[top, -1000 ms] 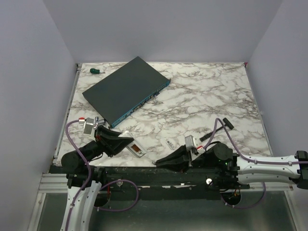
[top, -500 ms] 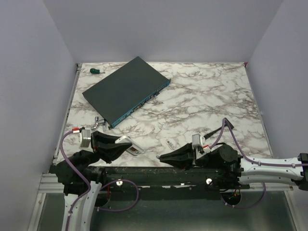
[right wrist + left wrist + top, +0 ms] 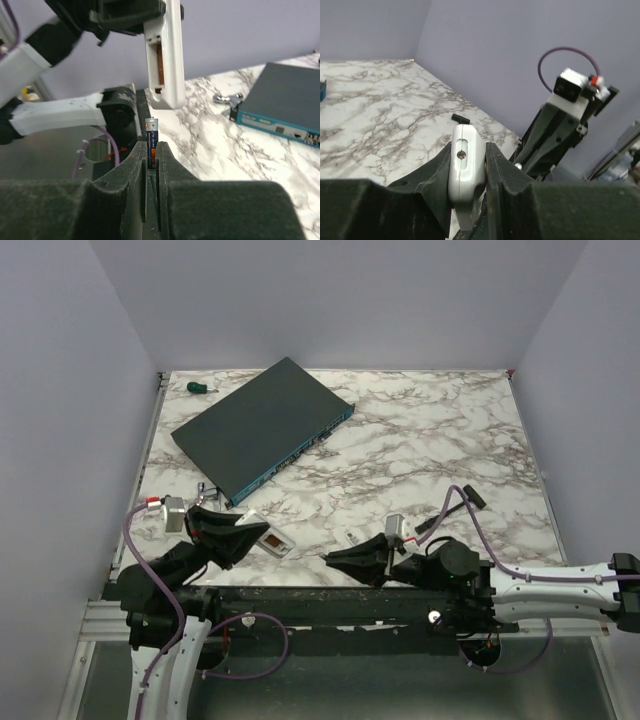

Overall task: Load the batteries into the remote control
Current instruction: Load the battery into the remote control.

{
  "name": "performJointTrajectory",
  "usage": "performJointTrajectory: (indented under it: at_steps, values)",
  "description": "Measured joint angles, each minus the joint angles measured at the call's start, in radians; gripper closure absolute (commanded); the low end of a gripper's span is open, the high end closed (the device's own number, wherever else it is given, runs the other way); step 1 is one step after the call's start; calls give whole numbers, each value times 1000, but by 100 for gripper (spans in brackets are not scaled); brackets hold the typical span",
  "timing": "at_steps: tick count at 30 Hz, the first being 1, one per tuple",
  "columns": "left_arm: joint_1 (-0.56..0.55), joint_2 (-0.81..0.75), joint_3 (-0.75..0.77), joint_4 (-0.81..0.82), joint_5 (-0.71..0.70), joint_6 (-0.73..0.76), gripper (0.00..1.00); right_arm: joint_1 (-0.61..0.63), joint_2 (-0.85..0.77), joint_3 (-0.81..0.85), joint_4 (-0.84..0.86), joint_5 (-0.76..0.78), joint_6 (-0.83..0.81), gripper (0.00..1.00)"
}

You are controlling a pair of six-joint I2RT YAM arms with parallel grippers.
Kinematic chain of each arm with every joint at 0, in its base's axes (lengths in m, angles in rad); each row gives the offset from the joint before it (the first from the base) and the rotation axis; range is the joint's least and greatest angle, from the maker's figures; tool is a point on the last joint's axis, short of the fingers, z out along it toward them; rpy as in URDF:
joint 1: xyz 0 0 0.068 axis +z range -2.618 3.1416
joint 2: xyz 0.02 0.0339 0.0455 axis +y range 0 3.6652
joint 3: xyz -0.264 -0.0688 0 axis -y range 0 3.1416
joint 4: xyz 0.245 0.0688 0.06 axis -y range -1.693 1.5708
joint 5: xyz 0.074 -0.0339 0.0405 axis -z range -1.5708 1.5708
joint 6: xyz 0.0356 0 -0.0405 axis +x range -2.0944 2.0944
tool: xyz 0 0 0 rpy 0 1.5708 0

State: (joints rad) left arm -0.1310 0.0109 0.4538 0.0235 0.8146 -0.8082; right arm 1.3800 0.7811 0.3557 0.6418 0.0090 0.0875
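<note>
The remote control (image 3: 465,162) is a slim white handset, and my left gripper (image 3: 468,167) is shut on its sides, holding it above the table's near edge. In the right wrist view the remote control (image 3: 165,55) hangs upright with its battery slot open toward me. Just below and to the left of it stands a battery (image 3: 151,136), plus end up, with my right gripper (image 3: 151,150) shut on it. From above, the left gripper (image 3: 252,533) and the right gripper (image 3: 329,558) face each other a short way apart.
A big dark flat box (image 3: 262,425) with a blue edge lies at the back left. A small white piece (image 3: 355,537) lies on the marble near the right gripper. A black T-shaped tool (image 3: 462,504) lies at the right. A green item (image 3: 197,387) sits in the far left corner.
My left arm stayed almost in place with the remote control and re-angled it. My right gripper edged farther onto the table toward it with the battery.
</note>
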Motion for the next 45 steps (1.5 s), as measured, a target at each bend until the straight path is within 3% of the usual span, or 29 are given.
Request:
performJointTrajectory:
  at_steps: [6,10,13,28,45]
  values:
    - [0,43,-67,-136,-186,-169,100,0,181,58,0,82,-28,99]
    - [0,82,-215,-162,-219,-300,100,0,296,127,13,124,-36,99]
    - [0,67,-243,-244,-248,-345,100,0,337,152,47,151,-36,99]
    - [0,45,-194,-285,-273,-372,100,0,555,268,103,208,-21,99]
    - [0,46,-194,-314,-273,-383,100,0,669,332,95,293,-21,99]
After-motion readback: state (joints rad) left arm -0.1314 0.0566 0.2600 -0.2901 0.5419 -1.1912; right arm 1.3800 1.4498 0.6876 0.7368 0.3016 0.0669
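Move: The right hand, battery in its fingertips, has the remote's open compartment about 12 cm to its left, 4 cm ahead and 6 cm above. The small white cover lies some 3 cm ahead and 6 cm right, 15 cm below; the grey box is centred about 28 cm ahead and 16 cm left, also well below. From the left hand, holding the remote, the battery is about 14 cm right, 4 cm back and 6 cm lower. Right carries its battery 10 cm left, forward and down towards the remote that left tips, lowers and advances. ##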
